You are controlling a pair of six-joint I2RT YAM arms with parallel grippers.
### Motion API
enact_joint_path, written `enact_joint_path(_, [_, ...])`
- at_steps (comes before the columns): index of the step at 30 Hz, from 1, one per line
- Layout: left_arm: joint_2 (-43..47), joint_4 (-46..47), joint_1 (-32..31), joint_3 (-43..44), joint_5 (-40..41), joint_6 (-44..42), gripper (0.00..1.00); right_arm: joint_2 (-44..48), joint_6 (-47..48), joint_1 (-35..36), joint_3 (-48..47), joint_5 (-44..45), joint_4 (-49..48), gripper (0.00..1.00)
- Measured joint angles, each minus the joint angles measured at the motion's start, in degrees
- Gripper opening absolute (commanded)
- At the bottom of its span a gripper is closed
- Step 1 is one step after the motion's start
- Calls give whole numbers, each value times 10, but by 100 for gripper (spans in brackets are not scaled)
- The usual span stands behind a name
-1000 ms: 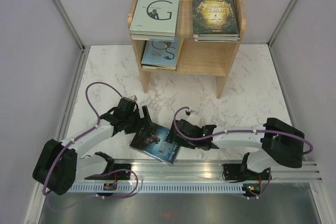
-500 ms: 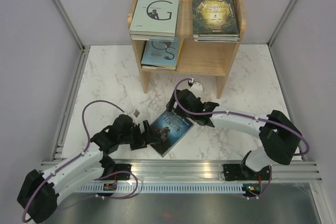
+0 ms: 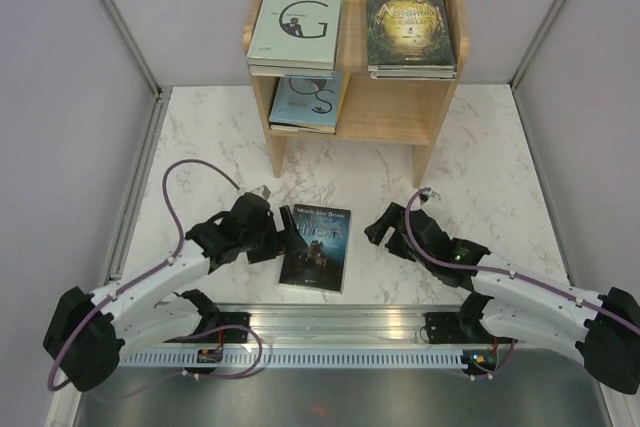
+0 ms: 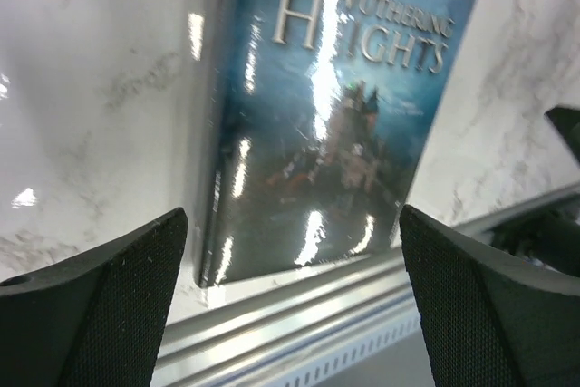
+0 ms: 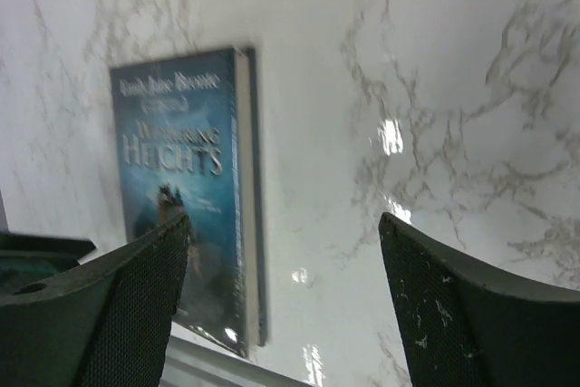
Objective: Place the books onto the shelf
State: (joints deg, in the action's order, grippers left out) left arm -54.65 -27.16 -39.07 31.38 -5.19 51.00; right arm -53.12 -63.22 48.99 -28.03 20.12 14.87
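A dark blue book titled "Wuthering Heights" (image 3: 316, 247) lies flat on the marble table, its top towards the shelf (image 3: 400, 112). My left gripper (image 3: 284, 238) stands open at the book's left edge, and its wrist view shows the cover (image 4: 335, 115) between the open fingers (image 4: 127, 296). To the right of the book, apart from it, my right gripper (image 3: 383, 231) is open, with the book (image 5: 181, 178) by its left finger. A pale green "G" book (image 3: 295, 25) and a dark green-gold one (image 3: 410, 29) lie on the top board. A pale blue book (image 3: 308, 99) is on the lower tier.
A metal rail (image 3: 400, 322) runs along the table's near edge just below the book. Grey enclosure walls (image 3: 60, 97) close in the left, right and back. The shelf's wooden legs (image 3: 423, 162) stand on the marble behind the grippers.
The book has been slid up and turned from a slanted position to lie straight on the table. My right gripper let go and drew back right. The left arm rose a little at the book's left edge.
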Motion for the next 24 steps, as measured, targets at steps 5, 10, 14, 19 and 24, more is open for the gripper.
enact_joint_path(5, [-59,18,22,8,36,-27,100,-14,-26,0,118,-95,-99,88])
enact_joint_path(10, [-78,94,38,-34,27,-41,100,-109,-35,0,118,-146,-235,88])
enact_joint_path(14, [-92,182,39,-71,-15,-44,100,-213,-49,0,105,-188,-372,87])
enact_joint_path(19, [-109,280,44,-100,-81,-59,99,-335,-71,-2,86,-224,-529,84])
enact_joint_path(24, [-124,411,52,-150,-162,-64,98,-425,-94,3,68,-250,-644,83])
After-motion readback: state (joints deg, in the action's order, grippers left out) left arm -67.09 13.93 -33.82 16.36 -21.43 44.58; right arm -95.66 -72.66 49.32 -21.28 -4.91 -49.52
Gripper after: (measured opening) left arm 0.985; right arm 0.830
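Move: The last book, Wuthering Heights, lies flat with its middle about 15 cm left of the right hand, 4 cm back and 8 cm below. From the left hand the book's middle is some 5 cm to the right, 3 cm back and 6 cm down. The shelf's right foot stands about 12 cm ahead of the right hand and 9 cm to its right; the shelf's left foot is about 15 cm ahead of the left hand and 4 cm to its left. The right hand drops about 6 cm beside the book, drawing back some 3 cm, then sweeps roughly 12 cm left along the table, rolling about 25 degrees so its left side rises, until its still wide fingers straddle the book's right edge, one over the cover and one under the edge. The left hand sinks nearly 5 cm, easing forward, then shifts some 5 cm right with a roll the other way and a slight clockwise turn, its open left finger coming up against the book's left edge to brace it. ##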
